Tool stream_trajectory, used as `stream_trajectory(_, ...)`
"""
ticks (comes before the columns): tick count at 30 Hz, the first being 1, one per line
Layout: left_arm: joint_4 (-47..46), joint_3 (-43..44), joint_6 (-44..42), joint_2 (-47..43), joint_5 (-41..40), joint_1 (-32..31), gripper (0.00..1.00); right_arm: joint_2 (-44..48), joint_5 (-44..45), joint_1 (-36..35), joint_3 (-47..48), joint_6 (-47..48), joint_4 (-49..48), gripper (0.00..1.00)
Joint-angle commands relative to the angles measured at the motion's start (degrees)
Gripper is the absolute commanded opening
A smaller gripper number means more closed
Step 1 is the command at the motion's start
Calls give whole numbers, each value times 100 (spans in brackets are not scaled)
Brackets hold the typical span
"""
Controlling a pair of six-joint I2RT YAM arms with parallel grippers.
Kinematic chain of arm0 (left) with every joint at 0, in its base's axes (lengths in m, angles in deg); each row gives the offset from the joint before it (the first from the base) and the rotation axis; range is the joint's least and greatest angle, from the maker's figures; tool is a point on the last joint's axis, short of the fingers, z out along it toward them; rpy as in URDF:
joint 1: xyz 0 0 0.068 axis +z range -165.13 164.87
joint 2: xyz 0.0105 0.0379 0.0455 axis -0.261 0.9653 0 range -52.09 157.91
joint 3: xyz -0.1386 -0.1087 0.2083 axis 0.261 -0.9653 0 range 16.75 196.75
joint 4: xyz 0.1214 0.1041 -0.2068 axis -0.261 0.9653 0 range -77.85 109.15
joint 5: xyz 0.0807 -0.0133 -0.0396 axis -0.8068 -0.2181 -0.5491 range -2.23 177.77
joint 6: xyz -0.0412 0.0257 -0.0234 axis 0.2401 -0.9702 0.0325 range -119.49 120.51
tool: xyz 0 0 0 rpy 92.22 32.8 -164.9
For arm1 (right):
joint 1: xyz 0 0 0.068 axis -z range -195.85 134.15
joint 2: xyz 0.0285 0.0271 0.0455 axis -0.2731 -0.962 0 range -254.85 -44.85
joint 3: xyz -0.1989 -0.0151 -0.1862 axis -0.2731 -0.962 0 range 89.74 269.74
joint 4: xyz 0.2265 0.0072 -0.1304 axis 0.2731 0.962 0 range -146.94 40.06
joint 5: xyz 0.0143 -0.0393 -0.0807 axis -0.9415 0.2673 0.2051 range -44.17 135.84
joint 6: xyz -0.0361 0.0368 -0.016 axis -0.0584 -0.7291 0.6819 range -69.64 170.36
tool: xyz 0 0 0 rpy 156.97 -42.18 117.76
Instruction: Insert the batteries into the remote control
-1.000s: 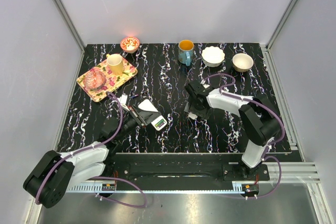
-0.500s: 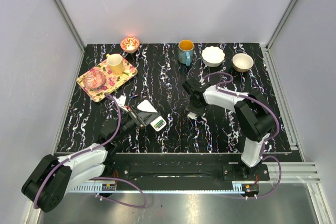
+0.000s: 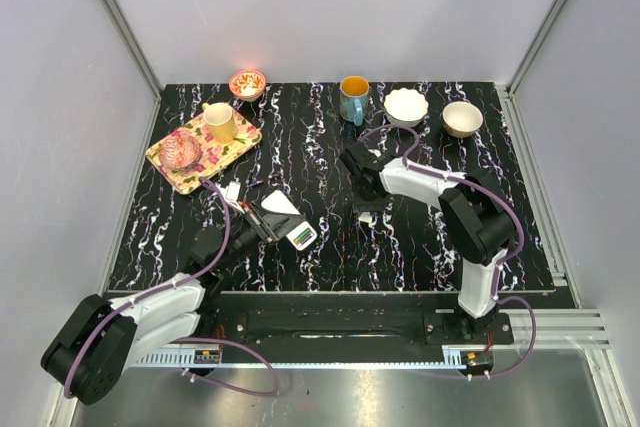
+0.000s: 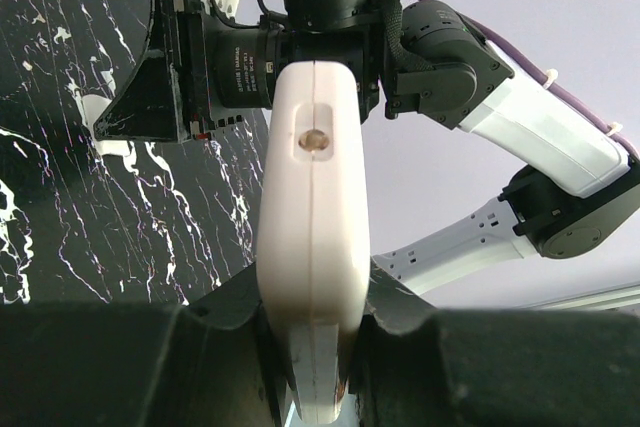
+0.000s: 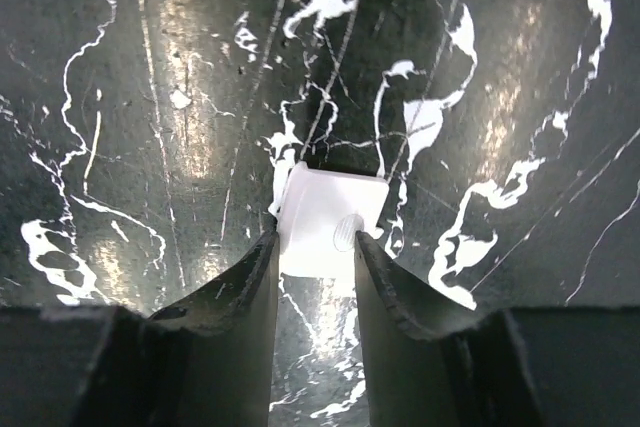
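Observation:
My left gripper (image 4: 315,317) is shut on the white remote control (image 4: 312,237), which I see edge-on, pointing away from the camera. In the top view the remote control (image 3: 297,230) juts right from the left gripper (image 3: 262,219), and a greenish battery (image 3: 302,238) shows at its far end. A reddish battery does not show. My right gripper (image 5: 315,247) points down at the table, its fingertips (image 5: 262,252) pressed against a small white square cover (image 5: 330,217). From above, the right gripper (image 3: 364,209) is right of the remote, and the cover (image 3: 367,217) peeks out under it.
At the back left a flowered tray (image 3: 160,152) carries a cream cup (image 3: 221,123) and a pink glass dish (image 3: 182,148). Along the back stand a small red bowl (image 3: 247,83), a blue mug (image 3: 353,97), a white bowl (image 3: 406,107) and a beige bowl (image 3: 462,118).
The right arm has swung a little left and back, and its jaws have narrowed from wide open onto the white cover. The left arm and the remote have stayed put.

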Motion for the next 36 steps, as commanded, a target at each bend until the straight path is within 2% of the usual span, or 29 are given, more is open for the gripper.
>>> stream_trajectory(1, -455, -131, 28, -124, 93, -20, 0, -259, 320, 94, -376, 1544, -225, 41)
stream_trajectory(2, -455, -131, 28, -125, 102, -20, 0, -259, -454, 148, -332, 1710, -382, 42)
stream_trajectory(9, -438, -140, 46, -168, 260, -20, 0, -645, -585, 104, 327, 2686, 29, 46)
stream_trajectory(14, -270, -210, 2, -414, 146, -29, 0, -620, -410, 96, 152, 2977, 267, 58)
stream_trajectory(15, -253, -219, 11, -432, 146, -20, 0, -584, -392, 96, 117, 2951, 267, 67)
stream_trajectory(18, -235, -184, 11, -441, 172, -29, 0, -444, -260, 104, 46, 2749, 311, 75)
stream_trajectory(24, -226, -149, 20, -415, 198, -29, 0, 13, -164, 96, -393, 2248, -5, 77)
stream_trajectory(30, -121, -149, 11, -528, 146, -46, 0, 1031, 276, 96, -1034, 1405, -523, 81)
stream_trajectory(36, 55, -96, -51, -555, 84, -99, 0, 1166, 469, 87, -1255, 894, -586, 80)
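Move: The battery cover, white and small, is already between the right fingertips, its middle about 1 cm ahead of the hand and 1 cm below. From this hand, the remote control held by the left gripper is roughly 17 cm to the left, 9 cm back and 17 cm higher; the blue mug stands some 25 cm ahead, 2 cm left and 3 cm above. From the left hand the cover lies about 10 cm ahead, 18 cm right and 18 cm below. Turn the right hand counter-clockwise by some 25 degrees with the battery cover between the fingertips, easing forward about 1 cm close over the table. Then open the fingers wide to let go of the cover and draw back and to the right, away from it, about 5 cm, staying low and turning roughly halfway back clockwise. Keep the left gripper closed on the remote control, rising 1.5 cm. ##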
